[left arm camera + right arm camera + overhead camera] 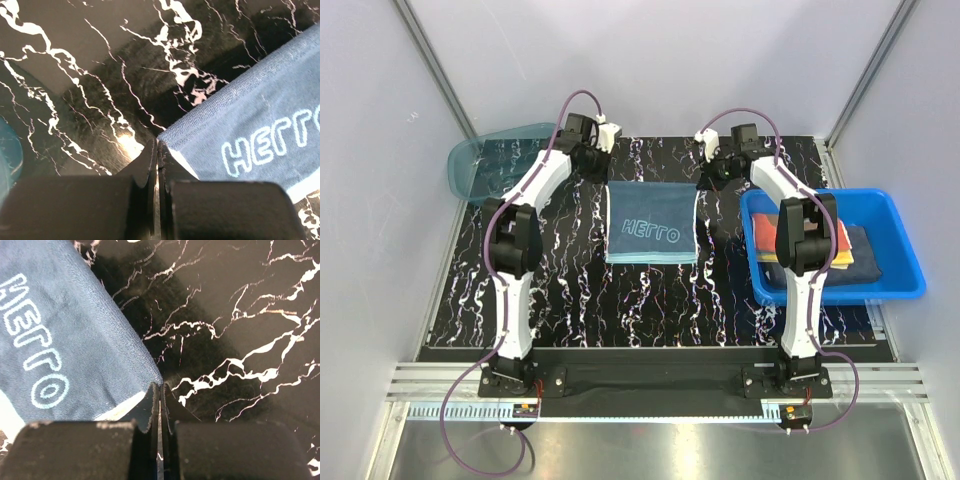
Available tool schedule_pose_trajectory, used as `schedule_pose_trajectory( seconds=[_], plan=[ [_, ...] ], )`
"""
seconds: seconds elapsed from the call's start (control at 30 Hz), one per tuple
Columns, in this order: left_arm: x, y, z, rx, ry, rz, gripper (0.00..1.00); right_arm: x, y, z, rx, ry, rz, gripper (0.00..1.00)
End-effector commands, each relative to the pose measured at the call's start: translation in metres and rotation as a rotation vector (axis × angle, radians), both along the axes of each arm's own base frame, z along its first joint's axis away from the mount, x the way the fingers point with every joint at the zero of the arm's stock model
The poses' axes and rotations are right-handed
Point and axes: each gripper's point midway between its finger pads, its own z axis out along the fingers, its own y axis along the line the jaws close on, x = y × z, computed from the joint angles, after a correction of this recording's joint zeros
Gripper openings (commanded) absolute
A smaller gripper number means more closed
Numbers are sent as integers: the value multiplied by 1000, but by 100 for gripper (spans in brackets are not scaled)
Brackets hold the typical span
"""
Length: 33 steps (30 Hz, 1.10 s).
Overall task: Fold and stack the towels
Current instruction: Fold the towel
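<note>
A teal-blue towel (652,223) with pale lettering lies spread on the black marbled table (570,290) between the arms. My left gripper (606,171) is at its far left corner and my right gripper (705,174) at its far right corner. In the left wrist view the towel (260,120) ends in a corner pinched at the tips of the shut left gripper (156,145). The right wrist view shows the towel (65,340) meeting the shut right gripper (161,387) the same way. More towels, dark blue (865,250) and orange-red over yellow (844,245), lie in the blue bin.
The rigid blue bin (905,250) stands at the right side of the table, partly behind my right arm. A teal basket (485,160) sits at the far left corner. Grey walls enclose the table on three sides.
</note>
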Motion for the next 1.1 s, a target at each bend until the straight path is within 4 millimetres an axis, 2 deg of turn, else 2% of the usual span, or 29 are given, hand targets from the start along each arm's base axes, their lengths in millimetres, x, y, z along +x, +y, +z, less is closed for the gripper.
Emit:
schedule_pose_trajectory(
  seconds=[0.0, 0.2, 0.37, 0.43, 0.67, 0.77, 0.83, 1.07],
  plan=[
    [4, 11, 33, 39, -103, 24, 0, 11, -10, 36, -45, -139, -33, 0],
    [-8, 14, 39, 69, -122, 42, 0, -4, -9, 34, -71, -154, -50, 0],
    [-20, 20, 36, 103, -110, 48, 0, -17, -6, 39, -53, -172, -63, 0],
    [-25, 18, 42, 99, -126, 47, 0, -23, -5, 43, -52, -187, -71, 0],
    [-48, 17, 38, 93, -101, 54, 0, -48, 2, 48, -44, -160, -86, 0],
    [-59, 13, 35, 73, -93, 53, 0, -61, 2, 46, -32, -150, -97, 0],
    [-69, 12, 26, 75, -72, 52, 0, -70, 0, 45, -27, -141, -108, 0],
    [-92, 7, 31, 73, -63, 44, 0, -96, 0, 35, -19, -96, -120, 0]
  ],
)
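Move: My fingertips already hold the far corners of the raised far edge of the blue HELLO towel. For each hand, the near corner on its own side lies about 25 cm back, straight behind it, roughly 9 cm below the left hand and 8 below the right. The teal bin stands some 32 cm left and 6 ahead of my left hand; the blue bin sits about 43 cm right and 20 back of my right. With both grippers kept shut on the corners, I carry the held edge level with itself back towards the towel's near edge, some 10 cm, speeding up towards the end. My left hand stays near its starting height; my right dips slightly, then rises and finishes a little over 1 cm higher. The wrists barely turn. ##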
